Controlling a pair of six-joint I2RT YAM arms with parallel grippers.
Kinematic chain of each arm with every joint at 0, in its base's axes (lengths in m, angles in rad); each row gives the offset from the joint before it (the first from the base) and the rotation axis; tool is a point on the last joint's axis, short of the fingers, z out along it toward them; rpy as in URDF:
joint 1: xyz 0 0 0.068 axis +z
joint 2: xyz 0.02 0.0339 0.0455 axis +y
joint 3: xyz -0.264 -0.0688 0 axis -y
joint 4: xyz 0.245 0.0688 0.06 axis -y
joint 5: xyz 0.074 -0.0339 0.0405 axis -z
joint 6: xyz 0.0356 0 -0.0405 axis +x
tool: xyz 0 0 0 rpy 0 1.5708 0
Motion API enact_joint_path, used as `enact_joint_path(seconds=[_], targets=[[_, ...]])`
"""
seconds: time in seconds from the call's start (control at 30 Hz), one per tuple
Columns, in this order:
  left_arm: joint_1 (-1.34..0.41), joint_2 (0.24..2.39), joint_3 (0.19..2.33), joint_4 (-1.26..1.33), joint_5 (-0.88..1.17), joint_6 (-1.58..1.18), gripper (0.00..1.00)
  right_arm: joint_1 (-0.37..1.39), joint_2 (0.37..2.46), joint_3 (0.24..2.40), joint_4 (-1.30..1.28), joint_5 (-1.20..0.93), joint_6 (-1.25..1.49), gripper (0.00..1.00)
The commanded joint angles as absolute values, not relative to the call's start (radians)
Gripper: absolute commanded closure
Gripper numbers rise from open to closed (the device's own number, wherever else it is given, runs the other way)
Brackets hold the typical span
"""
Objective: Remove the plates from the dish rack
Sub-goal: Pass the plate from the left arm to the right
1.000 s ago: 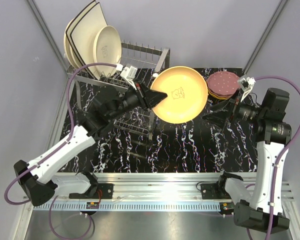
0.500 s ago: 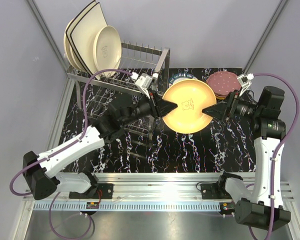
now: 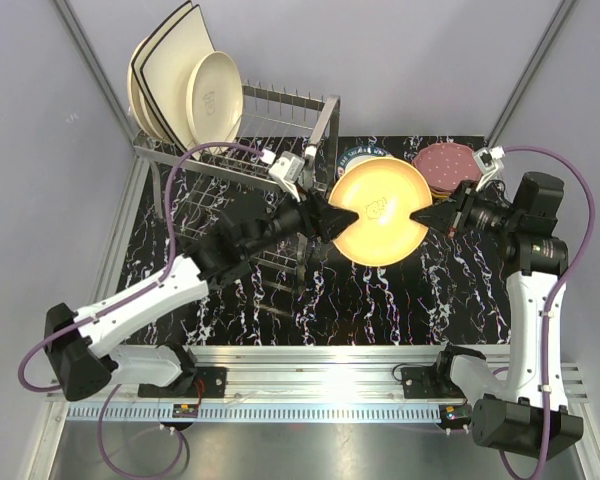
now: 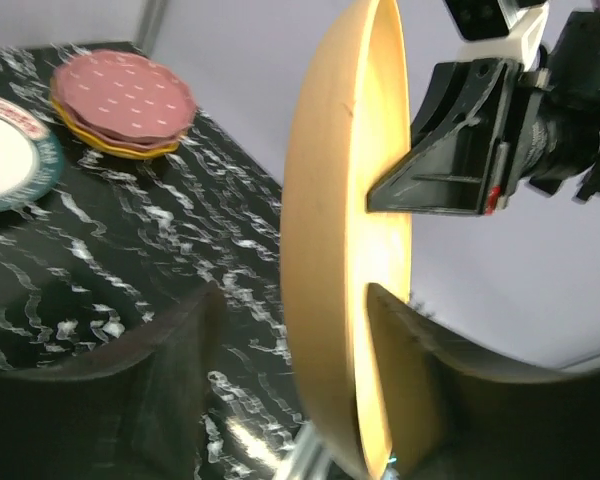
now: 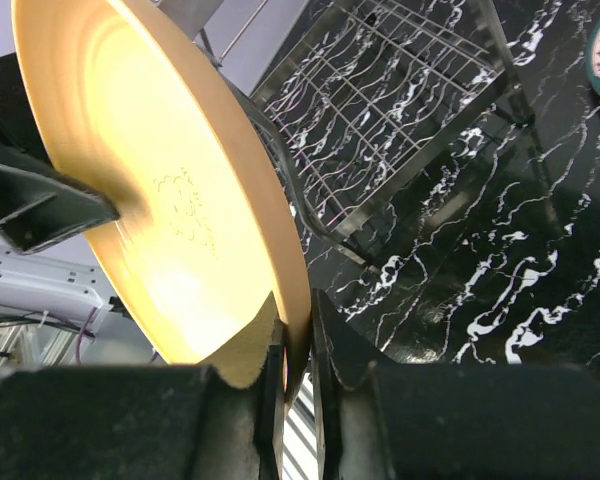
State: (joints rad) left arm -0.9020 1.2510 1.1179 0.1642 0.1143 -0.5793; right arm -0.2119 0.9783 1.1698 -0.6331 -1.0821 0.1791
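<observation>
An orange-yellow round plate (image 3: 382, 212) hangs on edge above the black marbled table, between my two grippers. My right gripper (image 3: 421, 213) is shut on its right rim; in the right wrist view both fingers (image 5: 298, 300) pinch the rim of the plate (image 5: 180, 180). My left gripper (image 3: 344, 217) is open around the left rim. In the left wrist view its left finger stands clear of the back of the plate (image 4: 325, 200). The dish rack (image 3: 290, 100) at the back left holds cream square plates (image 3: 170, 65) and a cream round plate (image 3: 215, 95).
A stack of maroon dotted plates (image 3: 445, 165) lies at the back right of the table. A white plate with a dark patterned rim (image 3: 355, 158) lies beside it, partly hidden behind the held plate. The rack's lower wire tier (image 5: 410, 110) is under my left arm.
The left arm carried the orange plate right, away from the rack. My right gripper moved in and shut on its right rim, and my left jaws have opened.
</observation>
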Motion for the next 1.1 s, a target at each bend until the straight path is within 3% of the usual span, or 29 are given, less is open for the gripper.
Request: enact_joint_path(seconds=[0.0, 0.07, 0.23, 0.57, 1.07], targets=[[-0.899, 1.152, 1.115, 0.119, 0.063, -0.465, 0.31, -0.216, 0.963, 1.172, -0.646, -1.039, 0.137, 1.0], [-0.899, 1.079, 1.106, 0.048, 0.049, -0.379, 0.18, -0.224, 0.957, 1.166, -0.672, -1.003, 0.106, 1.0], [-0.897, 0.905, 1.046, -0.099, -0.026, -0.185, 0.04, -0.27, 0.959, 1.129, -0.706, -0.942, 0.037, 1.0], [-0.896, 0.576, 0.843, -0.317, -0.279, -0.017, 0.03, -0.353, 1.119, 1.058, -0.658, -0.908, 0.005, 1.0], [-0.897, 0.413, 0.663, -0.367, -0.406, -0.008, 0.02, -0.321, 1.489, 1.132, -0.546, -0.907, 0.005, 1.0]])
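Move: The cream-yellow plate hangs between the two grippers: its middle is about 8 cm to the right hand's left and 7 cm to the left hand's right, level with both. From the right hand the pink-topped stack lies some 35 cm ahead, 20 cm right and 30 cm down; the blue-rimmed plate is about 36 cm ahead, 3 cm left and 31 cm down. The rack's near right foot stands 9 cm left of the left hand, 35 cm below. The plate stays pinched at its right rim as the right hand lowers it about 17 cm, also forward and right towards the pink stack, tipping down some 25 degrees and turning slightly clockwise. The left fingers, already loosening, spread wide; that hand leaves the left rim leftward about 22 cm, first rising and drawing back slightly, then sinking, rolling its left side up and turning counter-clockwise. ##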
